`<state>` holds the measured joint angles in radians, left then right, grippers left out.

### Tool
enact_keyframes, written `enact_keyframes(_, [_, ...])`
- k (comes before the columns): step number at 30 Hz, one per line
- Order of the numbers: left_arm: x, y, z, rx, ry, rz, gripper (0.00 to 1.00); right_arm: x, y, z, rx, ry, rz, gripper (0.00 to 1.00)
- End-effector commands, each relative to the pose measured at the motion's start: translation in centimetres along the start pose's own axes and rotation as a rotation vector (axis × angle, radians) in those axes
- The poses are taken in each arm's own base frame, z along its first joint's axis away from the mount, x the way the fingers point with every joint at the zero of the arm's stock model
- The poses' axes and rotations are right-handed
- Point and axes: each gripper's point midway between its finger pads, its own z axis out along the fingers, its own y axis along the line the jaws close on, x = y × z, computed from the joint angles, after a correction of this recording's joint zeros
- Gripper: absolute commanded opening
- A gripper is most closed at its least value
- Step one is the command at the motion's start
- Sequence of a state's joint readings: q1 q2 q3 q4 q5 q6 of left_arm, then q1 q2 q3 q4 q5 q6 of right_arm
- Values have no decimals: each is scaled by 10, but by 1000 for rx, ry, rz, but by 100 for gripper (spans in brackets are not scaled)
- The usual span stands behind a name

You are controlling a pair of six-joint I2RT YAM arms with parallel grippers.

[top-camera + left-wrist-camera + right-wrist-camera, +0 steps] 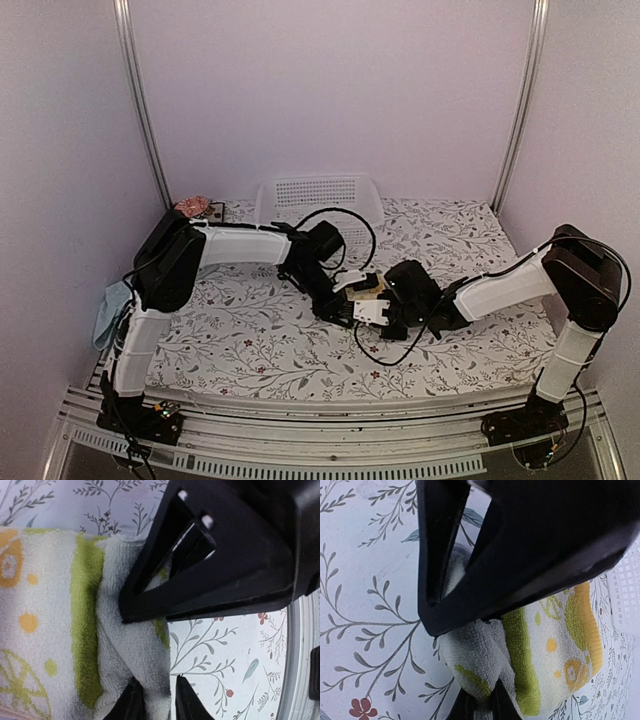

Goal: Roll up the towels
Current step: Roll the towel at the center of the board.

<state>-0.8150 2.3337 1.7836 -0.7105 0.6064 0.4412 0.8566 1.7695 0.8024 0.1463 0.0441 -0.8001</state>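
The yellow-green and white towel lies mid-table, bunched between the two grippers. In the left wrist view this towel shows its green stripe and yellow print. My left gripper straddles a fold at its edge, jaws slightly apart, with a thin gap beside one finger. In the right wrist view my right gripper is pinched tight on a white corner of the towel. Both grippers nearly touch each other. The pale blue towel lies at the table's left edge.
A white perforated basket stands at the back centre. Next to it, at the back left corner, sits a small pink object. A floral-patterned cover spreads over the table. Walls close in on the left and right.
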Motion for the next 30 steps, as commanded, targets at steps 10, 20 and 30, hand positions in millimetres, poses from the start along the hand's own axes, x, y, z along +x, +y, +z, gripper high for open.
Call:
enact_keyframes(10, [10, 21, -59, -327, -117, 56, 26, 13, 28, -1, -193, 41, 129, 5])
enact_keyframes(20, [12, -1, -84, -430, -277, 178, 26, 10, 23, -1, -326, 34, 296, 5])
enact_keyframes(30, [19, -24, -67, -520, -278, 445, 25, 5, 22, 3, -488, 61, 440, 6])
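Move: The towel's rolled edge, about 3 cm thick, lies left to right between the two grippers. Its middle is some 3 cm right of the left hand, 1 cm ahead and at about its height. From the right hand, already pinching it near its right end, its middle is about 3 cm to the left and level with it. The flat, unrolled part lies about 5 cm farther out than the roll. The white basket stands roughly 27 cm ahead of the left hand and 5 cm to its left. Draw the left gripper, its fingers already slightly open, off the roll: about 7 cm left and up some 4 cm, sinking a little at the end, fingertips swinging forward. Meanwhile keep the right pinch on the roll in place and turn that wrist about 25 degrees, so its forward-slanting fingers come to point more steeply down. ##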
